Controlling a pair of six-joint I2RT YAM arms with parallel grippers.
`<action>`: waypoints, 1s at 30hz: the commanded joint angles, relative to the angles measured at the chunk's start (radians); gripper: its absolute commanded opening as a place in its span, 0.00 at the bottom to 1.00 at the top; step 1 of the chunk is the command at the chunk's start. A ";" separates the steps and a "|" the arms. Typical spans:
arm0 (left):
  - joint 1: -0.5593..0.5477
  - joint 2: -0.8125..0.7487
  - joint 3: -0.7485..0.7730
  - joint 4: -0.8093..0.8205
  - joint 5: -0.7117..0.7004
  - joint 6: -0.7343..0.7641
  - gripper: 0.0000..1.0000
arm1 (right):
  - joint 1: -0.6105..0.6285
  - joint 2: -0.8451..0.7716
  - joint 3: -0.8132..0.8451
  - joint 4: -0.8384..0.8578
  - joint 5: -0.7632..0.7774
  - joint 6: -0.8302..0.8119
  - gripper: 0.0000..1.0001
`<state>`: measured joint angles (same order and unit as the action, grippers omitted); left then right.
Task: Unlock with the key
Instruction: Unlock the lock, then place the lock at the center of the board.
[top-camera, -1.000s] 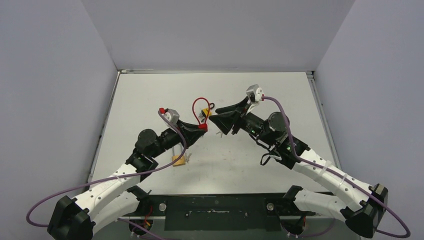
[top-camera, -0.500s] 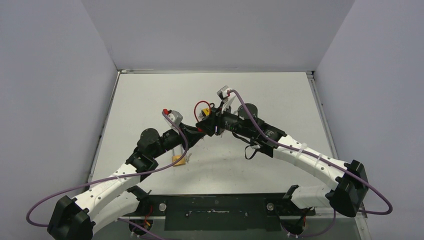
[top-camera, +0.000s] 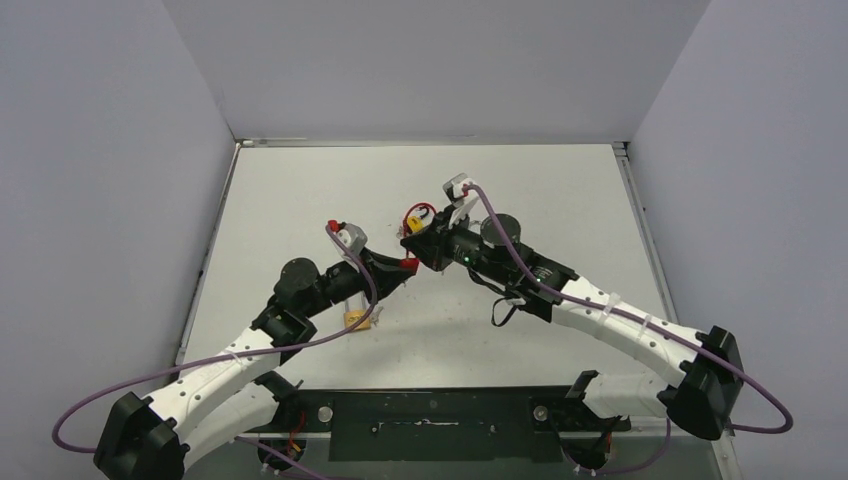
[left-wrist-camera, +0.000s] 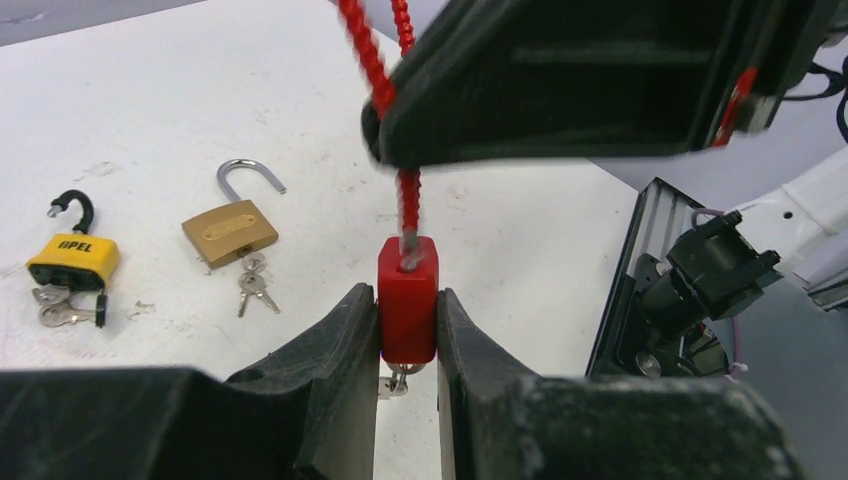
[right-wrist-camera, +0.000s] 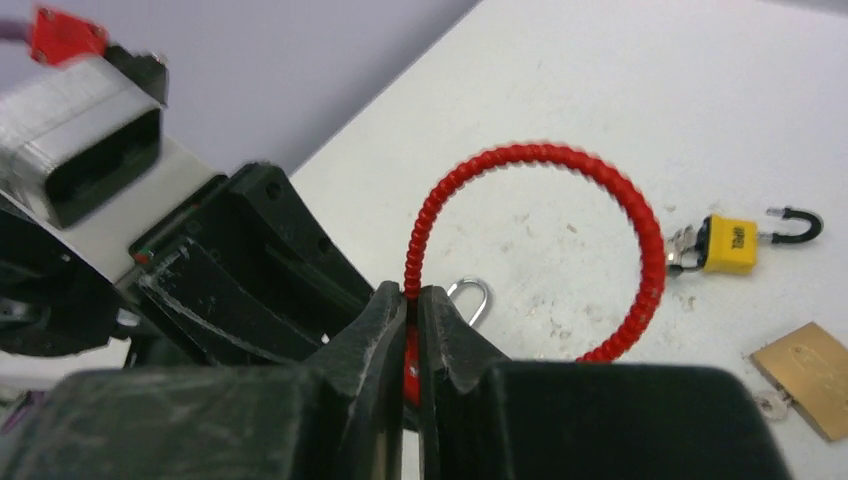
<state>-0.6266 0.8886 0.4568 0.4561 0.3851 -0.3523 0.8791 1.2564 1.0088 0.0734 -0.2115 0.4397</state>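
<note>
The red padlock body (left-wrist-camera: 407, 298) stands upright, and my left gripper (left-wrist-camera: 407, 325) is shut on it. A small silver key (left-wrist-camera: 397, 381) hangs from its underside, between the fingers. The lock's red coiled cable shackle (right-wrist-camera: 640, 230) loops up from the body. My right gripper (right-wrist-camera: 413, 296) is shut on this cable just above the body, with a bit of red showing between its fingers. In the top view the two grippers meet mid-table, left (top-camera: 405, 265) and right (top-camera: 412, 243).
A yellow padlock (left-wrist-camera: 72, 258) with a black open shackle and keys lies on the table. A brass padlock (left-wrist-camera: 230, 230) with an open silver shackle and keys lies beside it. Another brass lock (top-camera: 358, 320) lies under the left arm.
My right arm has swung left to the red lock and its jaws have shut on the cable. The red loop now leans lower. The left gripper has kept its hold.
</note>
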 joint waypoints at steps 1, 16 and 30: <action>-0.002 -0.027 -0.012 0.032 0.054 0.003 0.00 | -0.003 -0.152 -0.040 0.225 0.170 0.010 0.00; -0.001 0.007 -0.017 -0.021 -0.044 -0.043 0.00 | -0.003 -0.219 -0.094 0.281 0.220 0.072 0.79; 0.097 0.129 -0.033 -0.057 -0.244 -0.221 0.00 | -0.005 -0.329 -0.147 0.209 0.350 0.105 0.85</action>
<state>-0.5941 0.9455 0.3603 0.4068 0.2359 -0.4725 0.8768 0.9257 0.8814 0.2913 0.1135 0.5190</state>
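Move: My right fingers are already shut on the red lock's cable. The red body, gripped in my left hand, lies about 5 cm below them and 1 cm nearer me; from my left hand, the pinched stretch is some 5 cm up and 1 cm out. From my right hand, well below, the yellow lock stands about 11 cm ahead and 1 cm right, the middle brass lock about 7 cm ahead and 10 cm right. I pull the pinched cable up about 8 cm and slightly right with my right hand, away from the red body, then open the fingers wide to let the cable go. That hand backs off farther right and up, its fingertips tilting up some 20 degrees. My left hand keeps its grip on the body and sinks about 7 cm, mostly late, easing forward and left while it tips the lock forward. ##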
